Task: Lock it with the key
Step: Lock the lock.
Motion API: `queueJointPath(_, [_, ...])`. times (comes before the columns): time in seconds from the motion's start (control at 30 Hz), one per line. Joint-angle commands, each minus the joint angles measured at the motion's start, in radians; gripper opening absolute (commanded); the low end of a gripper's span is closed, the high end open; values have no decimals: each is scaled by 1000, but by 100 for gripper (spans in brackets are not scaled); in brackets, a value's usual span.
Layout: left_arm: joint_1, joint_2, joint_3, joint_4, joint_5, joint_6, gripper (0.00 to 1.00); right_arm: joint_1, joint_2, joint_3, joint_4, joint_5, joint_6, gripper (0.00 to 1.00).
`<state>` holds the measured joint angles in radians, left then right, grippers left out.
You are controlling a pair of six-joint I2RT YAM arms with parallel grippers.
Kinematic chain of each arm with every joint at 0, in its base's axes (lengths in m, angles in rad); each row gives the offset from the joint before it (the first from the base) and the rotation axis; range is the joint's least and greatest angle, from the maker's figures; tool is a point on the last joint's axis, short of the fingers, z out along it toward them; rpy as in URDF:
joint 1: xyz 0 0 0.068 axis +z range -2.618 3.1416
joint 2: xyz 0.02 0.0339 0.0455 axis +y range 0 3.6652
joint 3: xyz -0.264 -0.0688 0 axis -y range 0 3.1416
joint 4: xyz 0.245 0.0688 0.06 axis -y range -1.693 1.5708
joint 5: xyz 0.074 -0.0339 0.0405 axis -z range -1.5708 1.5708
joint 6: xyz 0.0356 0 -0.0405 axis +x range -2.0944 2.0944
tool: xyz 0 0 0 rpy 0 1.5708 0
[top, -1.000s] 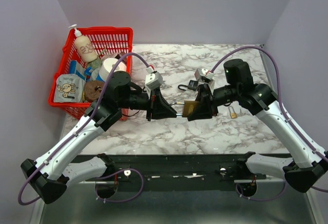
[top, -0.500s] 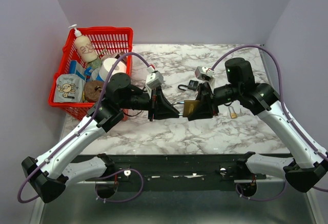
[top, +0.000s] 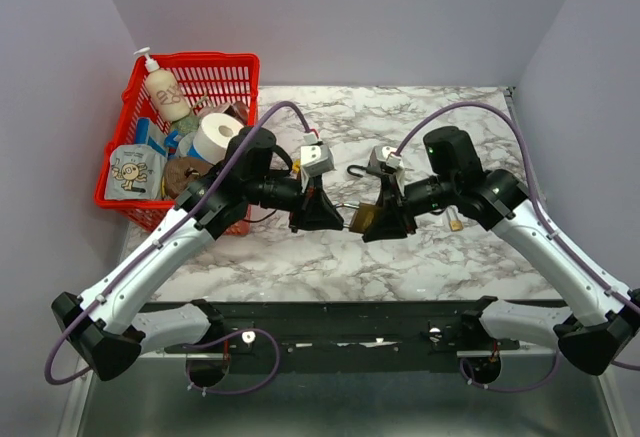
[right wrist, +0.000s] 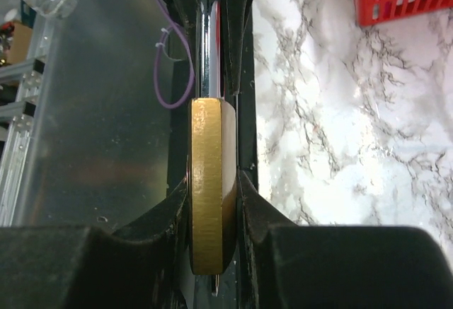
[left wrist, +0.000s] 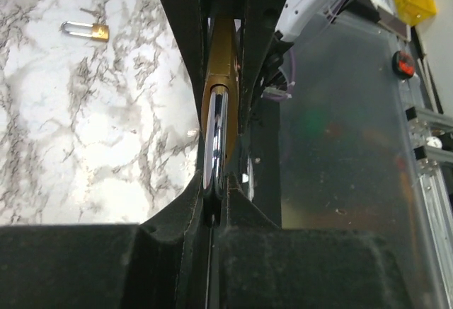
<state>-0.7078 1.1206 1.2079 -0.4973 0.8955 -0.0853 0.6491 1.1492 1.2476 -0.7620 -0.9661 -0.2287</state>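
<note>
A brass padlock (top: 364, 218) hangs in the air between my two grippers, over the middle of the marble table (top: 330, 257). My right gripper (top: 378, 221) is shut on its brass body (right wrist: 207, 182). My left gripper (top: 340, 219) is shut on the silver shackle (left wrist: 216, 136), with the brass body (left wrist: 222, 47) beyond it. In the wrist views the left gripper (left wrist: 214, 190) and the right gripper (right wrist: 212, 206) both clamp the lock edge-on. A thin metal tip (right wrist: 215, 286) shows under the body; I cannot tell whether it is the key.
A small brass padlock (top: 455, 220) (left wrist: 85, 30) lies on the table right of my right gripper. A black hooked item (top: 357, 170) lies behind the grippers. A red basket (top: 200, 57) full of bottles and packets stands at the back left.
Both arms have swung in towards each other, the left elbow rightward and the right elbow leftward. The padlock has come down slightly, still held by both grippers.
</note>
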Motion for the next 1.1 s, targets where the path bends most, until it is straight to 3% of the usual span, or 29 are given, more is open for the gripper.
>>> queueJointPath(0.0, [-16, 57, 82, 58, -104, 138, 0, 64, 41, 6, 87, -26, -17, 1])
queueJointPath(0.1, [-9, 51, 56, 118, -105, 90, 0, 58, 40, 7, 87, -13, -20, 1])
queueJointPath(0.2, [19, 22, -16, 254, -116, -66, 0, 28, 34, 7, 107, 17, 14, 1])
queueJointPath(0.4, [36, -13, -107, 471, -80, -228, 0, -48, 70, 12, 185, -86, 137, 3])
queueJointPath(0.47, [39, -5, -96, 457, -60, -211, 0, -49, 92, 33, 127, -105, 120, 19])
queueJointPath(0.5, [47, -4, -91, 445, -43, -200, 0, -57, 104, 48, 104, -111, 111, 40])
queueJointPath(0.53, [51, -1, -82, 430, -38, -189, 0, -65, 103, 50, 81, -115, 100, 51])
queueJointPath(0.63, [71, -2, -84, 384, -1, -169, 0, -101, 75, 41, 78, -109, 100, 67])
queueJointPath(0.8, [91, -1, -77, 342, 26, -156, 0, -170, 64, 64, 32, -118, 77, 69])
queueJointPath(0.93, [128, -8, -71, 315, 63, -136, 0, -201, 55, 105, -112, -122, -13, 73])
queueJointPath(1.07, [142, -16, -67, 301, 120, -113, 0, -223, 41, 99, -157, -82, -66, 71])
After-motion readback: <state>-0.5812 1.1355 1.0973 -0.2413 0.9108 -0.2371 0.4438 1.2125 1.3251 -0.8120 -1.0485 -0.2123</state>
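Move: Both hands already grip the lock in mid-air. The left holds the shackle, with the gold body's middle about 5 cm to its right, level ahead and 1 cm lower; the right pinches the body, its middle some 2 cm to that hand's left and 1 cm below. On the table some 20 cm below the right hand, the small padlock lies about 13 cm ahead and 23 cm to the right, and the black lock some 27 cm ahead and 4 cm right. Both hands carry the lock forward together, dipping about 1 cm at first; the left keeps its shut grip on the shackle all the way, going about 5 cm forward and turning some 10 degrees counter-clockwise. Halfway along, the right opens its fingers wide and lets go of the gold body, still travelling forward while it then backs off about 3 cm to its right, rises some 2 cm and turns slightly clockwise. ##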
